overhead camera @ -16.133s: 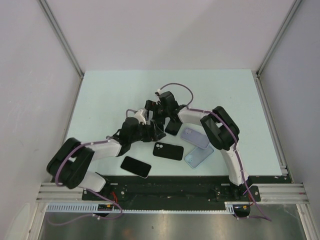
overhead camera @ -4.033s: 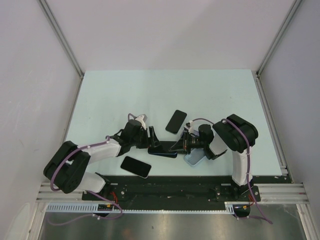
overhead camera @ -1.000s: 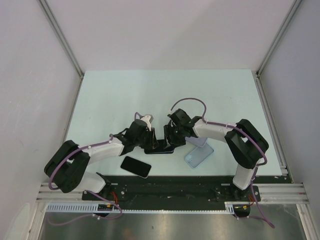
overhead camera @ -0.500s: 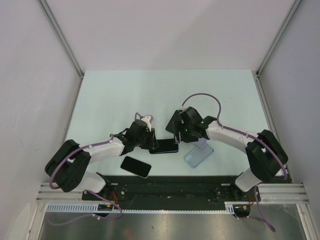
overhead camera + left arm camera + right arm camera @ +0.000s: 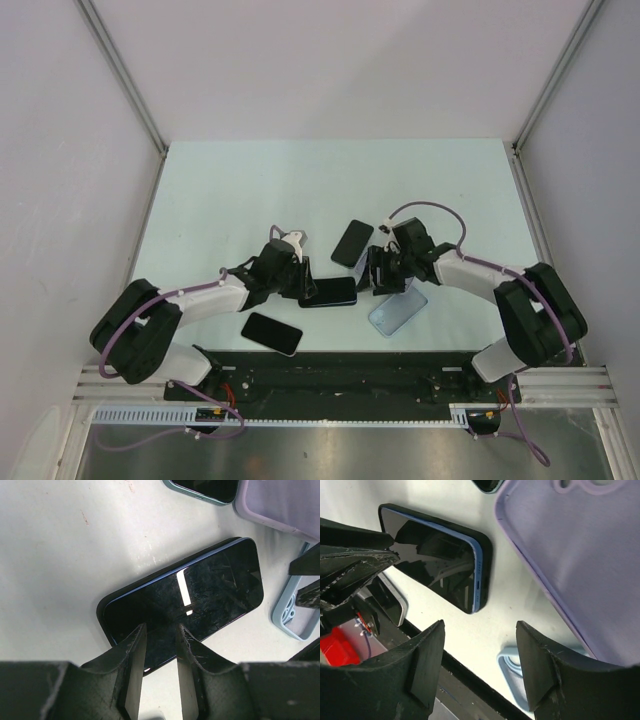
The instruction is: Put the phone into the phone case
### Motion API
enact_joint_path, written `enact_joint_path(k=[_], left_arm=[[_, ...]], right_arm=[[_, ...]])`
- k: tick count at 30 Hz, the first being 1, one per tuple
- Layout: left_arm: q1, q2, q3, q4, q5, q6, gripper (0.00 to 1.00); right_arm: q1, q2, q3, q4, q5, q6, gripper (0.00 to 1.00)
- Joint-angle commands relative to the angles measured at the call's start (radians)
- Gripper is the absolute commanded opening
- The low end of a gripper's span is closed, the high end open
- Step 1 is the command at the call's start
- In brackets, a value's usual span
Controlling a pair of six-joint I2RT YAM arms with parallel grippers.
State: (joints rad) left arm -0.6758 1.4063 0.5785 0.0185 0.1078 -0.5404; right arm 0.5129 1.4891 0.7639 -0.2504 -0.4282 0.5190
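A dark phone (image 5: 185, 597) with a blue edge lies screen up on the table, with a black phone case (image 5: 488, 555) round its rim. My left gripper (image 5: 157, 632) hovers over the phone's near end, its fingers (image 5: 134, 647) a narrow gap apart with nothing between them. In the top view this gripper (image 5: 300, 283) sits at the left end of the phone (image 5: 332, 292). My right gripper (image 5: 480, 630) is open over bare table just right of the phone, and the top view shows it (image 5: 378, 275) between the phone and the other cases.
A lilac case (image 5: 570, 550) and a light blue case (image 5: 397, 312) lie right of the phone. A second dark phone (image 5: 352, 242) lies behind it. A third, white-edged one (image 5: 271, 333) lies near the front edge (image 5: 330, 352).
My right gripper has pulled away from the phone's right end and moved to the right, with its jaws narrower. The left gripper and the phone have stayed put.
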Motion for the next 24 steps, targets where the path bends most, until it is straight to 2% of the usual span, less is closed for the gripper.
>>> enact_joint_path(k=[1, 10, 12, 17, 24], left_arm=[[-0.007, 0.014, -0.025, -0.083, -0.003, 0.026, 0.36], [-0.007, 0.013, -0.029, -0.084, -0.008, 0.025, 0.36], [-0.007, 0.016, -0.028, -0.081, -0.010, 0.025, 0.36], [-0.007, 0.022, -0.028, -0.083, -0.013, 0.030, 0.36], [-0.007, 0.031, -0.014, -0.083, -0.017, 0.025, 0.37]], right_arm=[[0.001, 0.086, 0.000, 0.132, -0.122, 0.019, 0.61], [0.003, 0.217, 0.009, 0.200, -0.116, 0.038, 0.46], [0.003, 0.238, 0.017, 0.200, -0.107, 0.036, 0.40], [0.015, 0.273, 0.038, 0.151, -0.070, 0.010, 0.24], [0.059, 0.310, 0.060, 0.051, 0.083, -0.040, 0.16]])
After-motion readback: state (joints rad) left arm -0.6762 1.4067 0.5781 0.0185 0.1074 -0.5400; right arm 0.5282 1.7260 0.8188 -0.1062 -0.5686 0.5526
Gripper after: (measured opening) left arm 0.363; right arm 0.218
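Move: The phone, lying on its black case, has its middle about 10 cm to the right hand's left, 1 cm ahead and 4 cm below; its nearer short end is only 3 or 4 cm away. The green-edged phone lies some 11 cm ahead and 4 cm left of that hand, the lavender case about 3 cm ahead and 4 cm right, the clear case 6 cm back and 6 cm right. From the left hand, the phone's middle is about 5 cm right, level fore and aft, and 1 cm below. The right fingers come onto the right end of the phone and case near its near corner, one tip over the glass and the other just outside the end wall, closing from well open to a narrow gap across that rim. To get there the hand goes about 3 cm left and 3 cm down, tilting slightly, then slows almost to a stop while the fingers finish closing. The left hand stays put at the phone's left end, its fingers slightly open. ##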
